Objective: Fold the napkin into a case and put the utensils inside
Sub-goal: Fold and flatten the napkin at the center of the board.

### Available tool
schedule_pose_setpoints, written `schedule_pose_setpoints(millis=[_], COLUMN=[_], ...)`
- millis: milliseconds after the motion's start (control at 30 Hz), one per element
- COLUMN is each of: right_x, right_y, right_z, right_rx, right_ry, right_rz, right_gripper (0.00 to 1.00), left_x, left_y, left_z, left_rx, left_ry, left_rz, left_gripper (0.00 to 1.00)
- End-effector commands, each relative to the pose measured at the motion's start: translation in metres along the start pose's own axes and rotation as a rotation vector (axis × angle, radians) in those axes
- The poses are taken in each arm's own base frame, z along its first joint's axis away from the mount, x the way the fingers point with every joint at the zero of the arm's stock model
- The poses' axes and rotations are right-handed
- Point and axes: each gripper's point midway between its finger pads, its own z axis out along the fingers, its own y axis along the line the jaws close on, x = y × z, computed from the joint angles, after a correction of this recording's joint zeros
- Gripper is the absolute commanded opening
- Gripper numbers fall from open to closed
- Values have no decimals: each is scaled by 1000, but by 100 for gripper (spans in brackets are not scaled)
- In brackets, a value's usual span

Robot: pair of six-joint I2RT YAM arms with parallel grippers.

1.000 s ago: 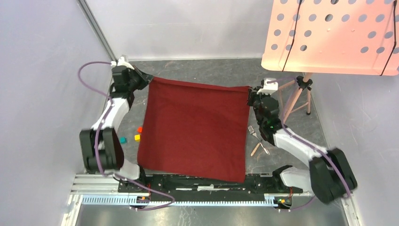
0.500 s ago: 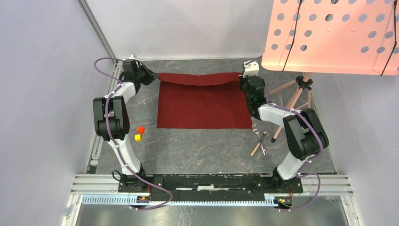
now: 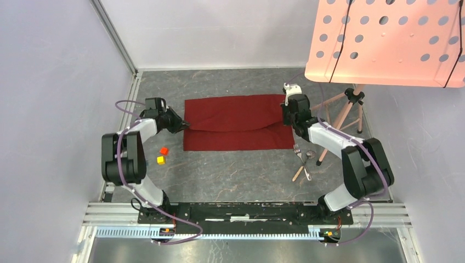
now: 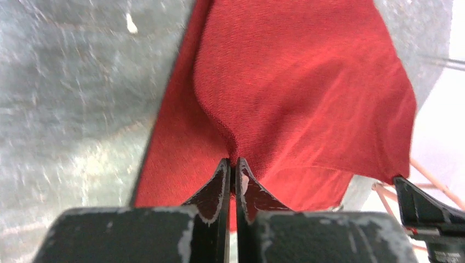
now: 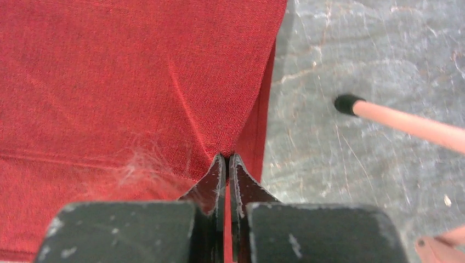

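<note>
The dark red napkin point(image 3: 238, 118) lies on the grey table, its upper layer doubled over a lower one whose near strip still shows. My left gripper point(image 3: 185, 125) is shut on the upper layer's left corner; the left wrist view has the cloth point(image 4: 307, 98) bunched at the closed tips point(image 4: 234, 163). On the other side, my right gripper point(image 3: 288, 116) is shut on the right corner, cloth point(image 5: 109, 82) pinched at its tips point(image 5: 226, 157). A fork point(image 3: 298, 153) and spoon point(image 3: 310, 155) lie crossed on the table just right of the napkin's near right corner.
A pink perforated stand plate point(image 3: 384, 41) hangs over the back right, and its tripod legs point(image 3: 335, 126) reach down beside my right arm; one black-tipped leg point(image 5: 406, 123) shows close by. A red cube point(image 3: 163, 150) and a yellow cube point(image 3: 160, 160) sit near the left arm.
The napkin was held up spread wide, then laid on the table. Both grippers have since drawn the held edge toward the near side, folding the cloth over itself.
</note>
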Motion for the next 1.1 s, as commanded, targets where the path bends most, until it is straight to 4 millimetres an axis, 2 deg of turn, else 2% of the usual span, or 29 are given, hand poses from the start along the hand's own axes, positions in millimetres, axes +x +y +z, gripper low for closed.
schedule_pose_setpoints(millis=[0,200,300,367,467,633,800,867,967,1067], right_x=[11,35,48,60,80,98,122,128,122,114], right_y=[-10,-16,-20,-16,-11,-9,-1,-1,5,11], right_z=[-28,-44,-49,-49,-45,-35,-34,-34,-33,-37], right_rx=[9,15,31,8,-19,-24,-64,-68,-98,-133], right_ry=[49,92,116,125,152,204,263,276,268,256], right_rz=[17,20,27,42,52,36,40,39,43,45], right_gripper=[0,0,0,0,0,0,0,0,0,0], left_x=[13,51,64,71,77,73,68,63,53,51], left_y=[-23,-19,1,17,29,51,81,84,84,74], left_z=[-28,-44,-47,-43,-32,-21,-24,-26,-32,-39], left_rx=[95,126,59,3,-31,-145,-318,-337,-364,-331], left_ry=[10,72,66,84,128,131,121,110,86,77], left_rz=[4,18,19,14,9,-16,-5,1,13,25], left_gripper=[7,8,8,6,3,2,2,2,2,2])
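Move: Pinching the raised upper layer of the napkin, both hands hang beyond the lower layer's near edge. For the left hand its near left corner lies about 9 cm back, 2 cm left and 4 cm below; the orange block is some 11 cm back and 10 left, the yellow block 15 back and 11 left. The near right corner lies about 10 cm back, 3 right and 8 below the right hand, the utensils 18 back and 8 right. Drawing the upper layer back towards the robot, both closed hands bring its pinched edge to the lower layer's near edge, about 8 cm for the left and 9 for the right. The left rises slightly first, then sinks and shifts back outward to its left; the right sinks some 7 cm as it comes. Both tip about 15 degrees further down and keep hold. ##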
